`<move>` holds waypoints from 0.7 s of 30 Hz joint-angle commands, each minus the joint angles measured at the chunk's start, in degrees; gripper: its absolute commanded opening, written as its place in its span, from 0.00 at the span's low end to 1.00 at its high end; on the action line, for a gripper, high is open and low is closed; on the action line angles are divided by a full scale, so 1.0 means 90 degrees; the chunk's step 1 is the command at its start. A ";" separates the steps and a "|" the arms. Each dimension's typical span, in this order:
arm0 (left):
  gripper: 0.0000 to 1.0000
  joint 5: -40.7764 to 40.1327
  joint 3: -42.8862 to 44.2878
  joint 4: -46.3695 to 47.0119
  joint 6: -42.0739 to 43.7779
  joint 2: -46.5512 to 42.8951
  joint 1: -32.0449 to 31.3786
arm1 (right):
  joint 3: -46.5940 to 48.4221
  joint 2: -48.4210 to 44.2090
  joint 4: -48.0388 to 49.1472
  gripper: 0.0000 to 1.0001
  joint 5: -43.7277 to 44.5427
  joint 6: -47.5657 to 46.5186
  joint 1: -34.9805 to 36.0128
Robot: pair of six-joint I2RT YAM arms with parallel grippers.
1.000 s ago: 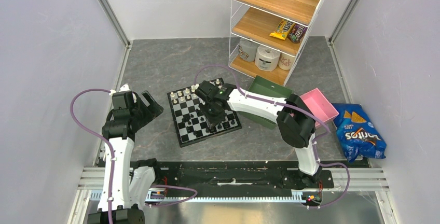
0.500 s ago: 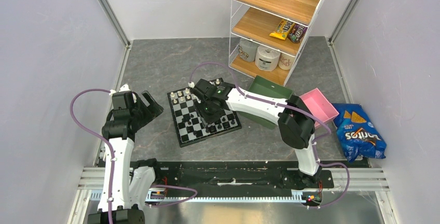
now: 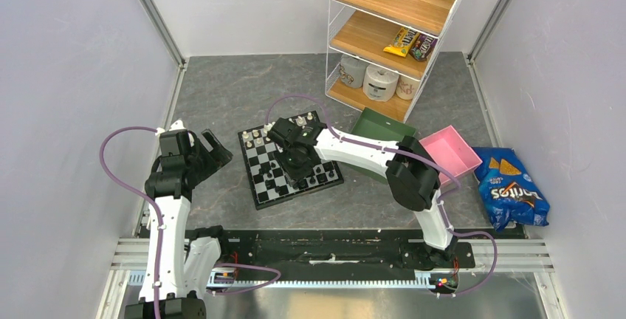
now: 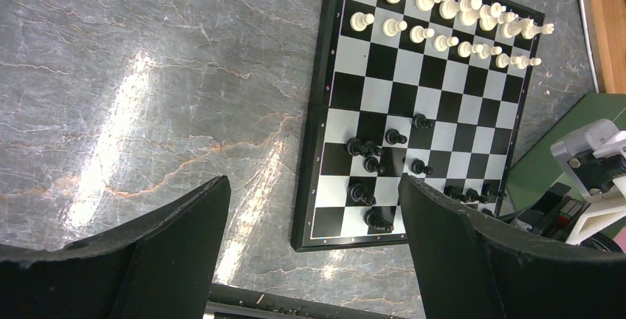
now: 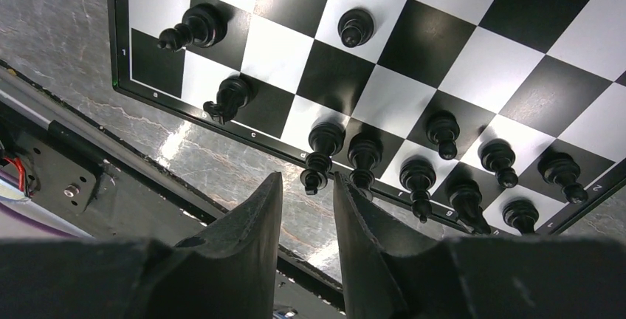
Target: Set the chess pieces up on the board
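Note:
The chequered board (image 3: pixel 260 158) lies mid-table, turned a little. Cream-white chess pieces (image 4: pixel 443 23) fill its two far rows. Black pieces (image 4: pixel 369 164) are scattered over the near half, with a row (image 5: pixel 443 131) along one near edge. My right gripper (image 3: pixel 295 165) hovers over the board's near half. In the right wrist view its jaws (image 5: pixel 307 179) stand narrowly open with nothing between them, just short of a black piece (image 5: pixel 319 153). My left gripper (image 3: pixel 212 149) hangs wide open left of the board (image 4: pixel 413 97), its fingers (image 4: pixel 184 238) empty.
A wire shelf (image 3: pixel 391 31) with snacks and paper rolls stands at the back right. A green tray (image 3: pixel 380 123) and a pink tray (image 3: pixel 450 149) lie right of the board, a blue chip bag (image 3: pixel 513 190) beyond them. The mounting rail (image 3: pixel 332 249) runs along the near edge.
My right gripper has shifted left over the board's near half. The left arm has not moved.

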 commanded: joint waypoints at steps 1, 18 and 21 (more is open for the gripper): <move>0.91 0.0120 -0.0031 0.0225 -0.0095 -0.0047 -0.0007 | 0.0283 0.0063 -0.0105 0.39 0.0124 -0.0095 0.0057; 0.91 0.0119 -0.0031 0.0231 -0.0092 -0.0037 -0.0006 | 0.0436 0.0219 -0.0178 0.17 -0.0027 -0.0152 0.0122; 0.91 0.0122 -0.0031 0.0225 -0.0089 -0.0025 -0.0006 | 0.0421 0.0201 -0.0177 0.16 -0.0019 -0.0153 0.0130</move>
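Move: The black piece on the near row, fourth square from the board's left edge, stands almost directly under the right hand, its middle about 2 cm below. A tall black piece is about 3 cm right and 1 cm ahead; a black knight is 5 cm left and 1 cm back; a lone black pawn is 6 cm ahead and 2 cm left. From the idle left hand the aimed-at piece lies roughly 25 cm right, 2 cm back and 11 cm below. Right fingers close around the near-row black piece's head and pinch it, the hand drifting half a centimetre left. ##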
